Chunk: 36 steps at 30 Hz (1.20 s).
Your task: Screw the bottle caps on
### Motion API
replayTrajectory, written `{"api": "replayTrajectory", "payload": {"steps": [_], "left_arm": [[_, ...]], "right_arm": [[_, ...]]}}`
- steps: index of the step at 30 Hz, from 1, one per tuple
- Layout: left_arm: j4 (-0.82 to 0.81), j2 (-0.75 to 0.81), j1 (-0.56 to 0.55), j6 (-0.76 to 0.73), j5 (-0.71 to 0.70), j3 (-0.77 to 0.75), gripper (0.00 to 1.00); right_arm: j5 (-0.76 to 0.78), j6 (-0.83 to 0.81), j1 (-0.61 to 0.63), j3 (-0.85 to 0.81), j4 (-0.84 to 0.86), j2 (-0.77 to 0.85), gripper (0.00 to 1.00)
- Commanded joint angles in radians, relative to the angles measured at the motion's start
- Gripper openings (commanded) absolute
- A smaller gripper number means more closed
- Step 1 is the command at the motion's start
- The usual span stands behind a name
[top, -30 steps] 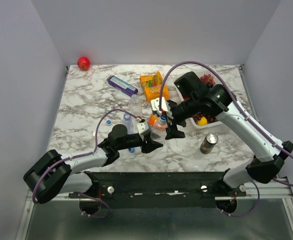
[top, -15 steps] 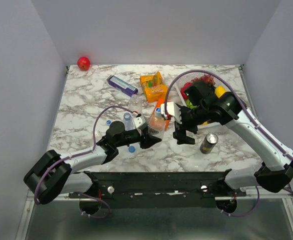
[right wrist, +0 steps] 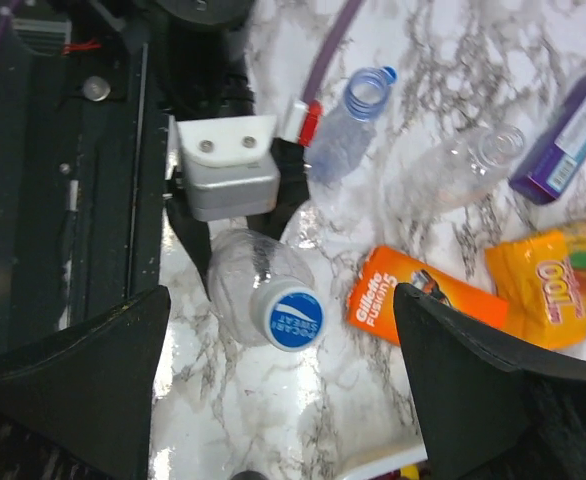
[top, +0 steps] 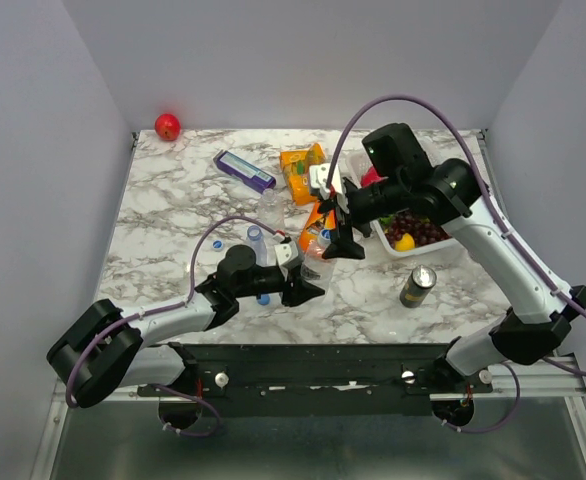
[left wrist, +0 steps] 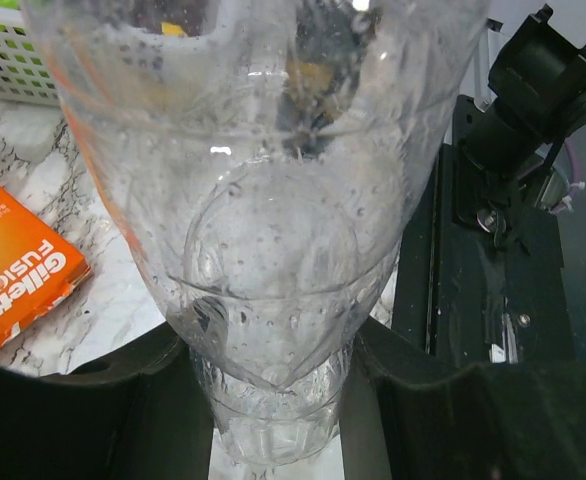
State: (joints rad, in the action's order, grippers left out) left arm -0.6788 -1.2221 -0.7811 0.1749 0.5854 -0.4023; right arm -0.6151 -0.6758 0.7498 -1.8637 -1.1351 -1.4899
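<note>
A clear bottle (left wrist: 273,200) stands on the marble with my left gripper (left wrist: 273,400) shut on its lower part. It wears a blue and white bottle cap (right wrist: 295,318). My right gripper (right wrist: 288,390) hangs open above that cap, fingers wide on either side and touching nothing. In the top view the held bottle (top: 316,262) sits between the left gripper (top: 308,283) and the right gripper (top: 341,240). A second bottle (right wrist: 348,130) stands uncapped beside the left wrist. A third bottle (right wrist: 458,172) stands upright. Loose blue caps (top: 218,243) lie near the left arm.
An orange razor box (right wrist: 413,295) lies just behind the held bottle. An orange snack bag (top: 308,172) and a purple box (top: 243,170) lie farther back. A white basket (top: 393,250) of fruit and a dark can (top: 418,285) stand at the right. A red ball (top: 167,126) rests in the far left corner.
My right gripper swung out to the right, then came back left and farther from the bases, over the capped bottle, open throughout. The left gripper kept its hold on the bottle.
</note>
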Motion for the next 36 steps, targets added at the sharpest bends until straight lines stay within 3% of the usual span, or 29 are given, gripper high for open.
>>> {"api": "replayTrajectory", "payload": {"steps": [1, 22, 36], "left_arm": [[0.01, 0.006, -0.004, -0.031, 0.028, -0.035, 0.0], [-0.024, 0.021, 0.049, 0.015, 0.021, -0.04, 0.0], [-0.027, 0.032, 0.06, -0.005, 0.002, -0.036, 0.0]], "right_arm": [[-0.137, -0.117, 0.032, -0.002, -0.107, -0.021, 1.0], [0.086, -0.094, 0.036, 0.156, -0.057, 0.02, 1.0], [0.227, 0.022, 0.036, 0.201, -0.075, 0.02, 1.0]]}}
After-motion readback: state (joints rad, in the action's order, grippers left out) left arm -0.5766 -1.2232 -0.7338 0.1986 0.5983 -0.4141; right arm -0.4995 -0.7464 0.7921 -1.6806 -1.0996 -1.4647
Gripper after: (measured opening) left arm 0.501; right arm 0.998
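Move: The cap on the bottle that the left fingers hold lies about 8 cm below the right hand, some 2 cm to its left and 1 cm ahead. The razor box lies on the table, roughly 15 cm ahead of the right hand, 4 cm to its left and 28 cm below; the can stands level with that hand, about 18 cm to its right and 24 cm below. From the left hand the cap is some 4 cm ahead, 4 cm to the right and 10 cm above. Towards the bottle's cap the wide-open right hand sinks about 6 cm, swinging back nearly 3 cm at first and then forward again, its fingers tipping some 10 degrees more steeply down without closing. The left hand keeps its pinch on the bottle, easing a little down and to its left and tipping it about 5 degrees forward. ##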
